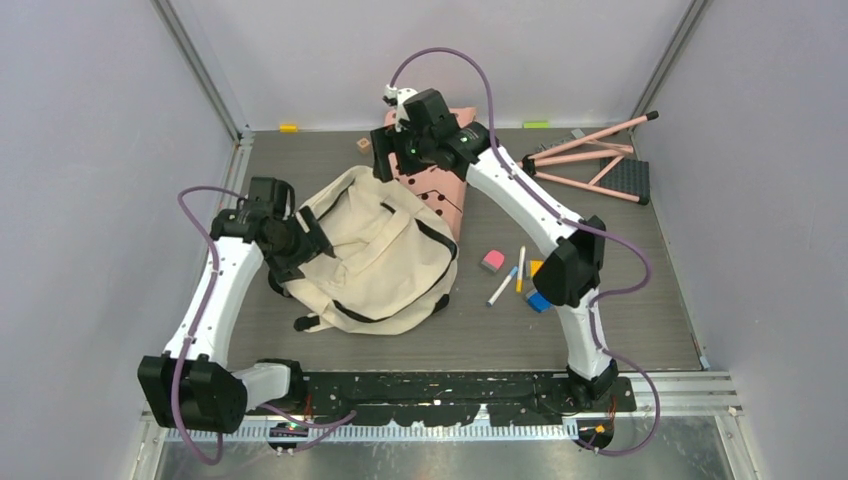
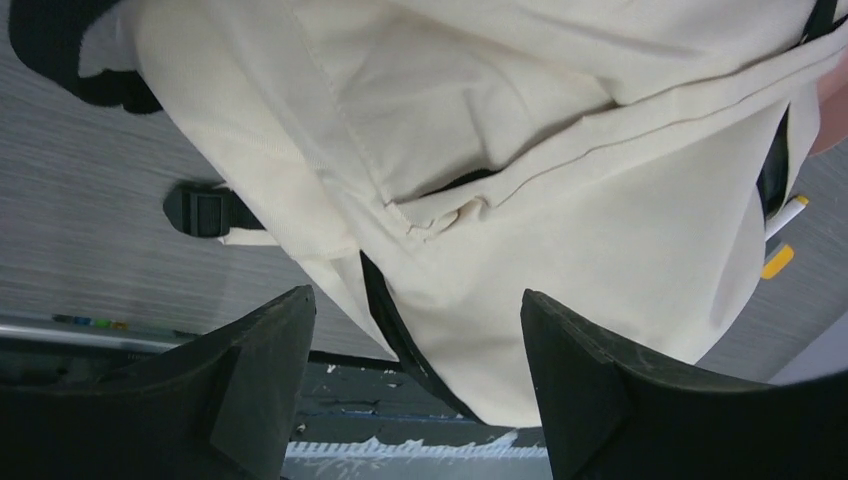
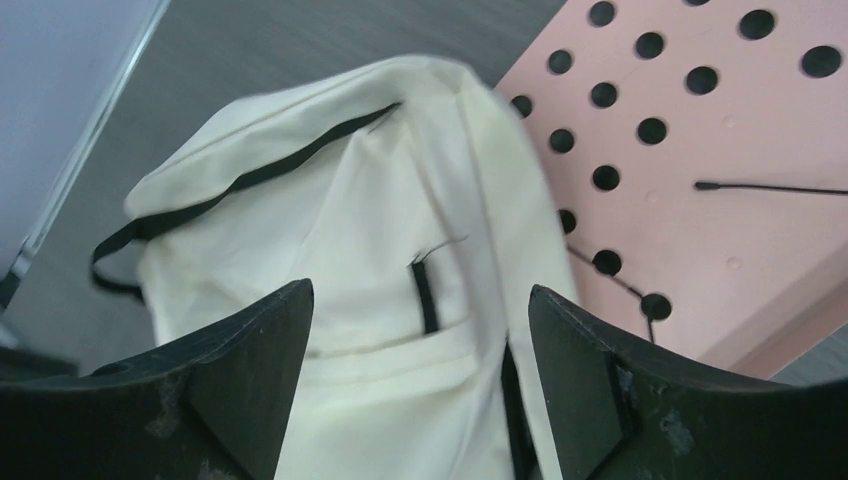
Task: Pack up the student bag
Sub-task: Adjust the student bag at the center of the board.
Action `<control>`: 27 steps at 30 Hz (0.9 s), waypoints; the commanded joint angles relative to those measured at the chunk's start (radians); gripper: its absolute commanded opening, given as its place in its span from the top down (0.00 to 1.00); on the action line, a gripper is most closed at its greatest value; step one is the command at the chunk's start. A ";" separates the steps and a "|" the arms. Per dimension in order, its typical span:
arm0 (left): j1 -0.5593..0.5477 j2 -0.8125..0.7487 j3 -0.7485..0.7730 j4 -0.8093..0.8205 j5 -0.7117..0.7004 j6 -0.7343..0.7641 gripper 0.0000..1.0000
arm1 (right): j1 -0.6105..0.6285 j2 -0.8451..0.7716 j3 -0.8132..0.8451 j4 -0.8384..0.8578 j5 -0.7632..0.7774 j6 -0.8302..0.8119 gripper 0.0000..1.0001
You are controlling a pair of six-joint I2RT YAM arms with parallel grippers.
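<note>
The student bag (image 1: pixel 375 255), cream fabric with black trim, lies slumped on the left half of the table. My left gripper (image 1: pixel 318 243) stands at its left edge. In the left wrist view that gripper (image 2: pixel 415 310) is open, and the bag's cloth (image 2: pixel 560 230) and a black strap lie just beyond the fingertips, not pinched. My right gripper (image 1: pixel 385 165) hovers over the bag's far top corner. In the right wrist view it (image 3: pixel 420 300) is open too, with the bag's top (image 3: pixel 350 200) below the gap.
A pink perforated board (image 1: pixel 440 185) lies under the bag's far side. Right of the bag are a pink eraser (image 1: pixel 492 261), two pens (image 1: pixel 502 286), a yellow piece (image 1: pixel 536 267) and a blue block (image 1: pixel 538 301). A pink folding stand (image 1: pixel 600 160) sits back right.
</note>
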 commanded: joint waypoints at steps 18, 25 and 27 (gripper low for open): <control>0.018 -0.216 -0.412 -0.003 0.171 -0.223 0.43 | 0.281 -0.268 -0.494 0.087 -0.219 -0.053 0.17; 0.018 -0.283 -0.454 -0.011 0.104 -0.237 0.63 | 0.351 -0.236 -0.483 0.107 -0.194 -0.076 0.20; 0.018 -0.296 -0.472 -0.018 0.111 -0.253 0.72 | 0.368 -0.215 -0.477 0.096 -0.188 -0.090 0.20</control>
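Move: Some 7 cm behind the left hand, 5 cm to its right and 13 cm below lies the near-left corner of the student bag; the buckle strap lies about 5 cm back, 2 cm left and 16 cm down. From the right hand, the bag's near edge is roughly 24 cm back, 6 cm left and 21 cm lower. The pink board is about 14 cm ahead and 5 cm right of that hand, the pink block 8 cm back and 19 cm right, both some 24 cm below. Sweeping back over the bag from its far end, the right hand travels about 21 cm, sinking 9 cm and drifting left, turning some 30 degrees counter-clockwise with fingers still wide. Meanwhile the left hand draws back 10 cm and down 8 cm towards the near-left corner, tipping steeper and narrowing its fingers; no grip on the fabric can be seen. ##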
